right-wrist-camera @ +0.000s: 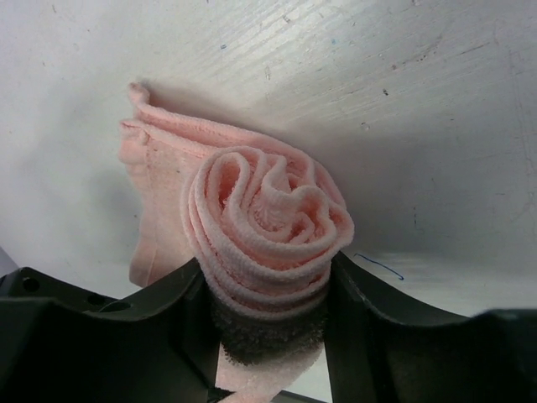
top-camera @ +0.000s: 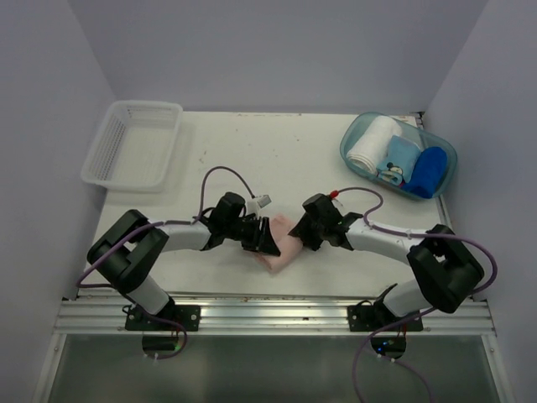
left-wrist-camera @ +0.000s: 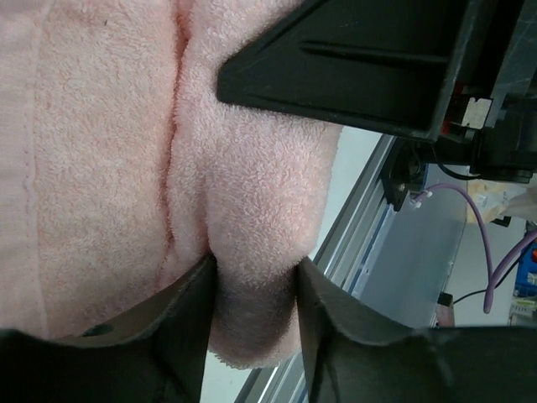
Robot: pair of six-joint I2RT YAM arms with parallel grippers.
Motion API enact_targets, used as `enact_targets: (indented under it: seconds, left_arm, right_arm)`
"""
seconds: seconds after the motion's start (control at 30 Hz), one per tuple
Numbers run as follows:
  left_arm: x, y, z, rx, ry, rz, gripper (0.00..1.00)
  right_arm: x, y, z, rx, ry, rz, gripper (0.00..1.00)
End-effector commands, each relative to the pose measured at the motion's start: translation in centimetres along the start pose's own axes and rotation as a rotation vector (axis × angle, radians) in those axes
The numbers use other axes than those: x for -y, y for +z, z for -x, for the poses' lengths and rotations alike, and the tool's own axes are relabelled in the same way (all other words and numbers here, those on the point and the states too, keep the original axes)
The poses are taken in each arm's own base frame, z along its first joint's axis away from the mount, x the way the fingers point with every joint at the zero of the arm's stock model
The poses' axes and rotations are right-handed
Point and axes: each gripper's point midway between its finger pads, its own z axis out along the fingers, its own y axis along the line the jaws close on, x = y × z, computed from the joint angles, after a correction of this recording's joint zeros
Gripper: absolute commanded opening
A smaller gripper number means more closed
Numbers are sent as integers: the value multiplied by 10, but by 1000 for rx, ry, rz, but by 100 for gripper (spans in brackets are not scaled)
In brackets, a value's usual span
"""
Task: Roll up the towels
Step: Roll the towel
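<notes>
The pale pink towel [top-camera: 284,252] lies rolled near the table's front edge, between both grippers. My left gripper [top-camera: 267,243] holds one end of the roll. In the left wrist view, the fingers of that gripper [left-wrist-camera: 253,269] press the pink towel [left-wrist-camera: 101,168] from both sides. My right gripper [top-camera: 305,235] holds the other end. In the right wrist view, that gripper [right-wrist-camera: 267,277] is closed against the spiral end of the pink towel [right-wrist-camera: 268,218], and a loose flap trails to the left. The royal blue towel [top-camera: 430,170] sits rolled in the clear tub.
A clear blue tub [top-camera: 356,134] at the back right also holds a white towel roll [top-camera: 369,144] and a printed light blue cloth [top-camera: 398,164]. A white mesh basket [top-camera: 134,143] stands at the back left. The metal rail [top-camera: 268,315] runs along the near table edge.
</notes>
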Motion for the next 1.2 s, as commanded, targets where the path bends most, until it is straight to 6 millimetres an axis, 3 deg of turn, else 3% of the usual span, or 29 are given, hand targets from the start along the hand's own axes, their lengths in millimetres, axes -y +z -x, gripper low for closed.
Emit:
enact_targets:
  seconds: [0.0,0.03,0.13,0.33,0.47,0.5,0.57,0.6,0.7,1.17]
  left_arm:
    - [1,-2,13,22,21,31,48]
    - [0,-7,13,19,40,55,57]
    - [3,-19,25,47,107,114,68]
    - [14,-50,49,144,268,225,73]
    - [18,-55,57,167,393,323,75]
    - [29,-50,56,156,453,324,76]
    - [33,-47,54,156,512,392,82]
    - [48,-39,46,141,564,379,83]
    - [54,-30,37,130,623,418,85]
    - [30,4,14,101,765,605,81]
  right_arm:
    - [0,1,6,27,17,-56,45]
    - [2,2,5,26,7,-81,44]
    - [4,0,6,17,-14,-130,43]
    - [6,-3,6,4,-25,-168,43]
    - [5,-2,5,-4,-25,-175,43]
    - [2,-2,5,-5,-26,-172,43]
    - [0,-2,5,-9,-32,-169,43]
    - [-1,-2,5,-10,-30,-171,43]
    - [-4,-2,5,-11,-34,-166,43]
    - [-5,-2,3,-27,-34,-157,44]
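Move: The left gripper sits around the near-left end of the pink towel roll, whose end is about 2 cm nearer the base and 2 cm to its right, roughly 1 cm below. The unrolled tail lies some 5 cm ahead and 1 cm right, about 2 cm down; the right gripper, on the roll's far-right end, is about 10 cm right and 5 cm ahead. From the right gripper, the near-left end lies some 7 cm back and 8 cm left, slightly below. Spread the left fingers to let go of the roll's near-left end, lift the gripper about 6 cm while easing forward, then swing back and right and sink nearly 5 cm, turning the wrist some 50 degrees so the fingers point more steeply down, open astride that same end. Keep the right gripper's hold on the far-right end, tilting it only slightly. ##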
